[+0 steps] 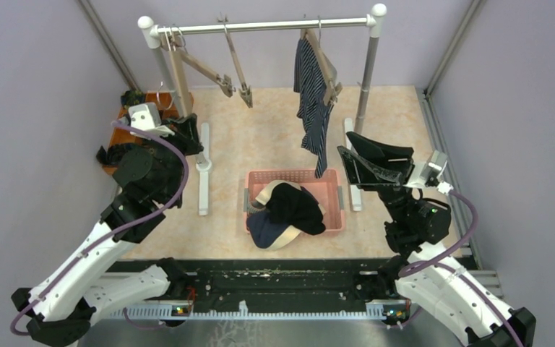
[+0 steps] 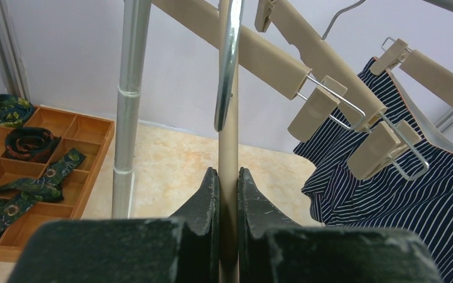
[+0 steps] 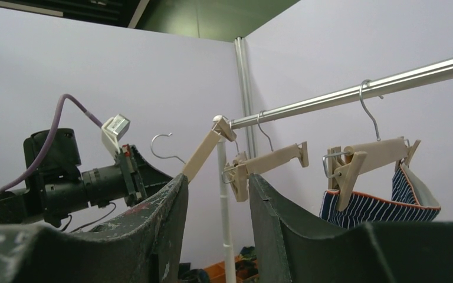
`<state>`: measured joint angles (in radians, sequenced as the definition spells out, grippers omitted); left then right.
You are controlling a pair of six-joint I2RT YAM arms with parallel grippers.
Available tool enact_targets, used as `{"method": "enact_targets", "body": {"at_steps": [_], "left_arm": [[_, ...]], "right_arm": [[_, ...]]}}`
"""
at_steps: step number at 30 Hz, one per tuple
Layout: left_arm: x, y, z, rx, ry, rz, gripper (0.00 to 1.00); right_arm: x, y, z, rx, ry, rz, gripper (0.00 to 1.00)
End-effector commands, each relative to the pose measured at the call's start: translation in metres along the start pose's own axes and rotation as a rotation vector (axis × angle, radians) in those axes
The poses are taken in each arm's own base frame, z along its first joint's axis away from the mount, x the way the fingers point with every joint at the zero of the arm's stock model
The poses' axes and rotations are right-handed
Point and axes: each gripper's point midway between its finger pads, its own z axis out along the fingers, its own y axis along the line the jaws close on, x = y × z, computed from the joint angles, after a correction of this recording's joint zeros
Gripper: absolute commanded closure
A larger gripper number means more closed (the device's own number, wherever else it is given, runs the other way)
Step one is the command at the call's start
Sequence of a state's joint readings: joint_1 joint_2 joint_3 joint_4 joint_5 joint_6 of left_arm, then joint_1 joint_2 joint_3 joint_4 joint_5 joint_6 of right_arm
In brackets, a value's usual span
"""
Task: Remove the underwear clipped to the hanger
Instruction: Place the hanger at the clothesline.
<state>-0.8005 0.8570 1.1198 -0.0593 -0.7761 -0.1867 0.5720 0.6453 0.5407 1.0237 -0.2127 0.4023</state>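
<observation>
Navy white-striped underwear (image 1: 312, 108) hangs clipped to the right-hand wooden hanger (image 1: 325, 61) on the rail; it also shows in the left wrist view (image 2: 389, 188) and the right wrist view (image 3: 377, 207). My left gripper (image 1: 188, 129) is shut on the bare wooden bar of the leftmost hanger (image 2: 229, 135), which runs straight up between the fingers (image 2: 228, 172). The middle hanger (image 1: 237, 72) hangs empty. My right gripper (image 1: 344, 144) stands open just right of the hanging underwear, nothing between its fingers (image 3: 218, 180). Black underwear (image 1: 296, 206) and navy underwear (image 1: 264, 231) lie in the pink basket (image 1: 332, 173).
The rack's rail (image 1: 260, 27) rests on two white posts (image 1: 365, 79) with feet either side of the basket. A wooden tray (image 2: 65, 127) of rolled patterned ties sits at the far left by the wall. Grey walls close in on both sides.
</observation>
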Motion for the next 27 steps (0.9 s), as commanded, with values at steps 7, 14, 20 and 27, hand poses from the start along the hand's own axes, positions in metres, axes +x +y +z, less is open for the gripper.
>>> {"method": "enact_targets", "body": {"at_steps": [7, 14, 20, 27], "left_arm": [[0.016, 0.001, 0.001, 0.000, 0.025, -0.007, 1.00], [0.038, -0.040, 0.025, 0.102, 0.081, 0.028, 1.00], [0.047, -0.066, 0.033, 0.184, 0.102, 0.020, 1.00], [0.048, -0.063, 0.029, 0.190, 0.092, 0.000, 1.00]], "right_arm": [[-0.005, 0.003, 0.002, -0.019, -0.008, -0.014, 0.58], [-0.009, 0.005, 0.002, -0.024, -0.022, -0.018, 0.58], [-0.009, 0.003, 0.000, -0.012, -0.021, -0.033, 0.58], [-0.004, -0.001, 0.000, 0.000, -0.007, -0.040, 0.59]]}}
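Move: My left hand still holds an empty hanger, hook up. The left stretch of the clothesline is some 17 cm ahead of it, straight in front, and about 13 cm higher. The near empty hanger hangs about 12 cm ahead and 2 cm right, the second empty hanger 12 cm ahead and 9 cm right, and the striped underwear 12 cm ahead and 25 cm right. From my right hand, that stretch of line lies roughly 30 cm left and 18 cm ahead. After barely shifting, I sweep my left hand about 8 cm to the right, sinking some 5 cm and easing 4 cm forward, so that the far end of the held hanger goes against the two hanging empty hangers and pushes them along the clothesline towards the striped underwear. My wrist turns about 10 degrees clockwise and tips slightly down; the fingers keep their hold. ##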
